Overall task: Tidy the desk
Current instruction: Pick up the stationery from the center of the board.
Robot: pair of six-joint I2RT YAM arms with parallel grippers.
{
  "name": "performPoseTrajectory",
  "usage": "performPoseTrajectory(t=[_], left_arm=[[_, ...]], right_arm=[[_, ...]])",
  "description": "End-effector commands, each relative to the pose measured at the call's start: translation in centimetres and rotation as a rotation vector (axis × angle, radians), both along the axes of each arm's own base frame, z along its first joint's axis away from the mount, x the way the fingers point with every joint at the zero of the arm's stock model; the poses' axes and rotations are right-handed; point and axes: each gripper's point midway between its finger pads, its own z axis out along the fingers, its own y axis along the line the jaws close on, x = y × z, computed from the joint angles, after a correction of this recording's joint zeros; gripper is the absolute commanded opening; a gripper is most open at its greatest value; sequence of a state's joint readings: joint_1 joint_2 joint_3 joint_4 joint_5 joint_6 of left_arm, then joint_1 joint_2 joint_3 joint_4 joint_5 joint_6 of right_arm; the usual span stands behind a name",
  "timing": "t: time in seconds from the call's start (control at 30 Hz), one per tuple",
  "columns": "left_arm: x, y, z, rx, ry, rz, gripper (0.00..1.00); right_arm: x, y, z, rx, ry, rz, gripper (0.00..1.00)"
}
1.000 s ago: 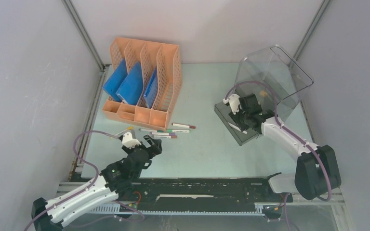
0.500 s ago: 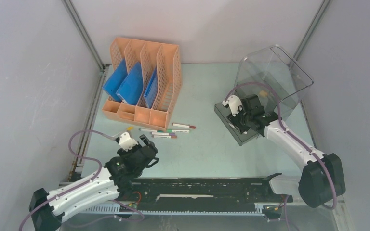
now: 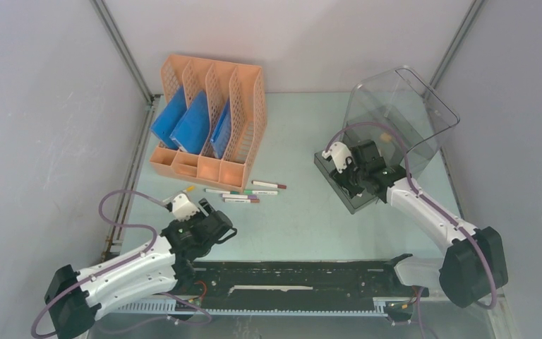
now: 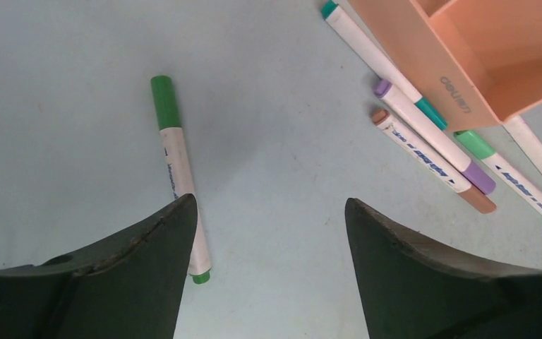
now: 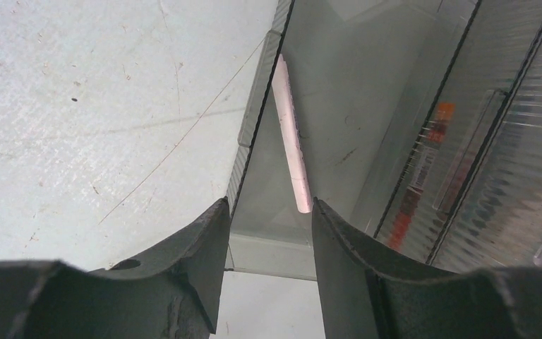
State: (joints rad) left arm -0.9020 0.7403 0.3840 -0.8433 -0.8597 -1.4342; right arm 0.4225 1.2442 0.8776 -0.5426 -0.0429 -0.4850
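The desk (image 3: 303, 219) is a pale mint-green tabletop. My left gripper (image 3: 215, 227) hovers low over its near left part, open (image 4: 269, 205) and holding nothing. A green-capped white marker (image 4: 175, 159) lies on the desk, its near end beside my left finger (image 4: 148, 268). Several more markers (image 3: 245, 192) lie in front of the orange file rack (image 3: 208, 120). My right gripper (image 3: 349, 176) stands open (image 5: 268, 205) over the near corner of a dark drawer tray (image 5: 254, 127). A pink pen (image 5: 291, 134) lies loose inside that tray.
Blue folders (image 3: 190, 127) stand in the rack's slots. A clear plastic box (image 3: 395, 116) sits tilted at the back right, behind the tray (image 3: 335, 180). Grey panel walls close in both sides, and a black rail (image 3: 289, 275) runs along the near edge.
My left arm has drawn back a little toward the near left and its jaws have narrowed slightly. My right gripper has opened wider and shifted slightly left over the tray.
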Motion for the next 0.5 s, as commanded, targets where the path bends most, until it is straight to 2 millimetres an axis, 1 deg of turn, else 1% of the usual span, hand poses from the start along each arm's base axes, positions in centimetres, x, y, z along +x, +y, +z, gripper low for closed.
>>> performPoseTrajectory(t=[0.0,0.27,0.33,0.47], left_arm=[[-0.1,0.5,0.2,-0.007,0.027,0.061,0.80],[-0.3,0.5,-2.1,-0.071,0.086,0.066,0.64],[-0.4,0.6,-2.3,-0.068,0.101,0.067,0.62],[-0.7,1.1,-2.6,-0.048,0.141,0.086,0.62]], right_arm=[[0.3,0.4,1.7,0.017,-0.056,0.020,0.54],[0.2,0.5,2.2,0.026,-0.067,0.025,0.55],[0.1,0.5,2.2,0.028,-0.070,0.027,0.55],[0.1,0.6,2.4,0.028,-0.074,0.030,0.55]])
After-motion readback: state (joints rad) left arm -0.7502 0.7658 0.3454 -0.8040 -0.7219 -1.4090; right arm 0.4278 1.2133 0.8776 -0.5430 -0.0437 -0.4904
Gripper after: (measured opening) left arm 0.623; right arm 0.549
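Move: The green-capped marker lies alone on the table about 7 cm to the left of my left hand and roughly 1 cm back, some 5 cm below it. At the same table height, the brown-capped marker is about 12 cm ahead and 9 cm to the right, with the purple-capped marker 14 cm ahead and 8 cm right; the yellow marker is about 15 cm ahead and 17 cm left. From my right hand the green-capped marker is about 66 cm left, 12 cm back and 11 cm below. I sink my left hand about 2.5 cm towards the green-capped marker, easing roughly 1 cm to the left and a little back. On the way my fingers draw part-way together, still open around nothing, while the wrist tips them some 5 degrees further down and turns slightly counter-clockwise. ##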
